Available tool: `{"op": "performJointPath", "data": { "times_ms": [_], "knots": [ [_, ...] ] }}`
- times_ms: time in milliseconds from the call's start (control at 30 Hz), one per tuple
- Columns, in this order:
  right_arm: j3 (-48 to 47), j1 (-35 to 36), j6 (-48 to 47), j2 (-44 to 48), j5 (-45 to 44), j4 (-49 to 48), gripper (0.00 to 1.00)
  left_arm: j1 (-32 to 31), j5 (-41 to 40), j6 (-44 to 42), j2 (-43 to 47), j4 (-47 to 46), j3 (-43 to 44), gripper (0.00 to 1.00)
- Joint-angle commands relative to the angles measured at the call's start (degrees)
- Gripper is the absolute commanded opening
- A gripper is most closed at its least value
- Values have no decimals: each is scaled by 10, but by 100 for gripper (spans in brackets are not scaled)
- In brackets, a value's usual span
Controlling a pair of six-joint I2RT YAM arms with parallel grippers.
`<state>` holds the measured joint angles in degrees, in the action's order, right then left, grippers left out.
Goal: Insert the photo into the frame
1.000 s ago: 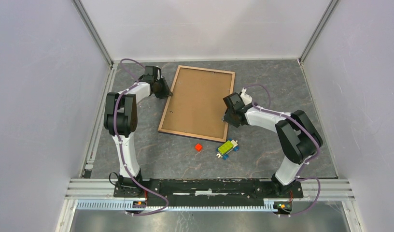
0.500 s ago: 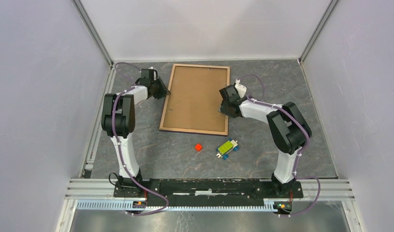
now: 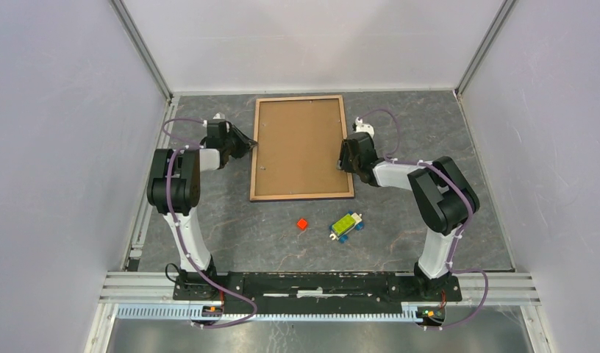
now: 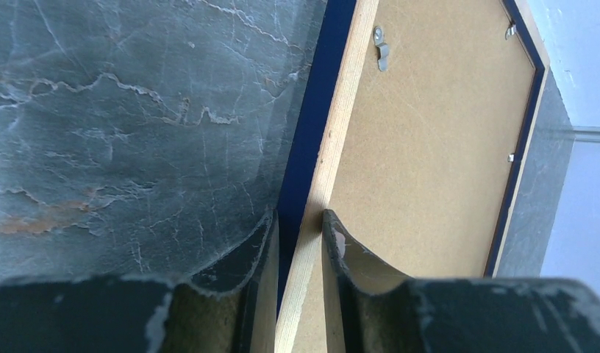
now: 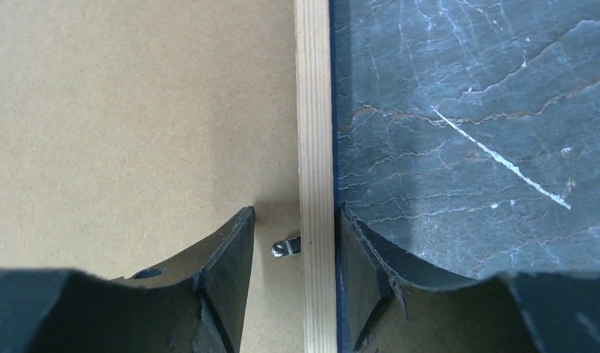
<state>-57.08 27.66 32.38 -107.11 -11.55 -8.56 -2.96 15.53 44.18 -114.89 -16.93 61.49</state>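
The frame (image 3: 302, 197) lies back side up at the far middle of the table, its edges square to the table. A brown backing board (image 3: 301, 145) fills it. The photo is hidden. My left gripper (image 3: 249, 144) is shut on the frame's left rail (image 4: 341, 110), one finger on the blue outer side and one on the board side. My right gripper (image 3: 344, 158) straddles the right rail (image 5: 313, 110) with its jaws open. Its outer finger lies against the rail. Its inner finger stands apart over the board, beside a small metal clip (image 5: 286, 248).
A small red block (image 3: 302, 223) and a green and blue toy car (image 3: 346, 225) lie on the table, nearer than the frame. White walls close in the table at left, right and back. The arms' base rail (image 3: 312, 283) runs along the near edge.
The frame has swung from a tilt to lie square with the table. Both grippers moved with its edges, the left one only slightly, the right one farther back.
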Motion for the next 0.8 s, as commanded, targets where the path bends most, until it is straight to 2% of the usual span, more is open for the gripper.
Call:
{"op": "performJointPath", "data": {
  "times_ms": [0, 67, 133, 167, 200, 267, 333, 400, 533, 667, 767],
  "knots": [
    [27, 20, -34, 3, 114, -89, 51, -24, 30, 10, -23, 69, 9, 2],
    [27, 20, -42, 6, 109, -84, 51, -25, 16, -8, -19, 88, 22, 2],
    [40, 19, -37, 12, 108, -101, 51, -28, -19, -36, -11, 141, 49, 9],
    [48, 19, -31, 14, 109, -111, 50, -31, -67, -43, 4, 165, 50, 16],
    [57, 18, -26, 17, 107, -122, 50, -35, -109, -42, 28, 179, 35, 32],
    [74, 16, -16, 27, 100, -143, 50, -39, -168, -34, 92, 175, -14, 56],
    [82, 14, -11, 32, 94, -153, 50, -44, -199, -31, 156, 185, -60, 70],
    [83, 14, -11, 32, 87, -153, 50, -50, -199, -35, 228, 219, -93, 75],
    [85, 13, -9, 31, 79, -150, 50, -84, -187, -7, 360, 288, -175, 76],
    [108, 13, -1, 45, 78, -168, 51, -123, -160, 115, 476, 308, -265, 83],
    [135, 13, 19, 53, 93, -197, 51, -163, -166, 243, 532, 275, -328, 99]
  ]
}}
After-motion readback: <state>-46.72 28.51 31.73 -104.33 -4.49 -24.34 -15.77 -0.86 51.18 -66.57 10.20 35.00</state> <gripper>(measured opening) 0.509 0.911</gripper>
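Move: The frame lies back-up with its left rail between the left fingers; its near-left corner is about 17 cm straight back from that hand, barely lower. From the same hand the orange block sits some 24 cm back and 11 to the right, the toy car 24 back and 20 right. The right fingers straddle the right rail, about 1 cm to the right of the hand point; the near-right corner is roughly 10 cm back and 2 right. The frame's left rail comes free as the left fingers open wide; that hand then sweeps back about 19 cm along the frame's left side to near the near-left corner, rising some 6 cm. The right hand, half open astride the right rail, pushes its outer finger against the rail, easing about 2 cm left and, late on, 2 cm back. ##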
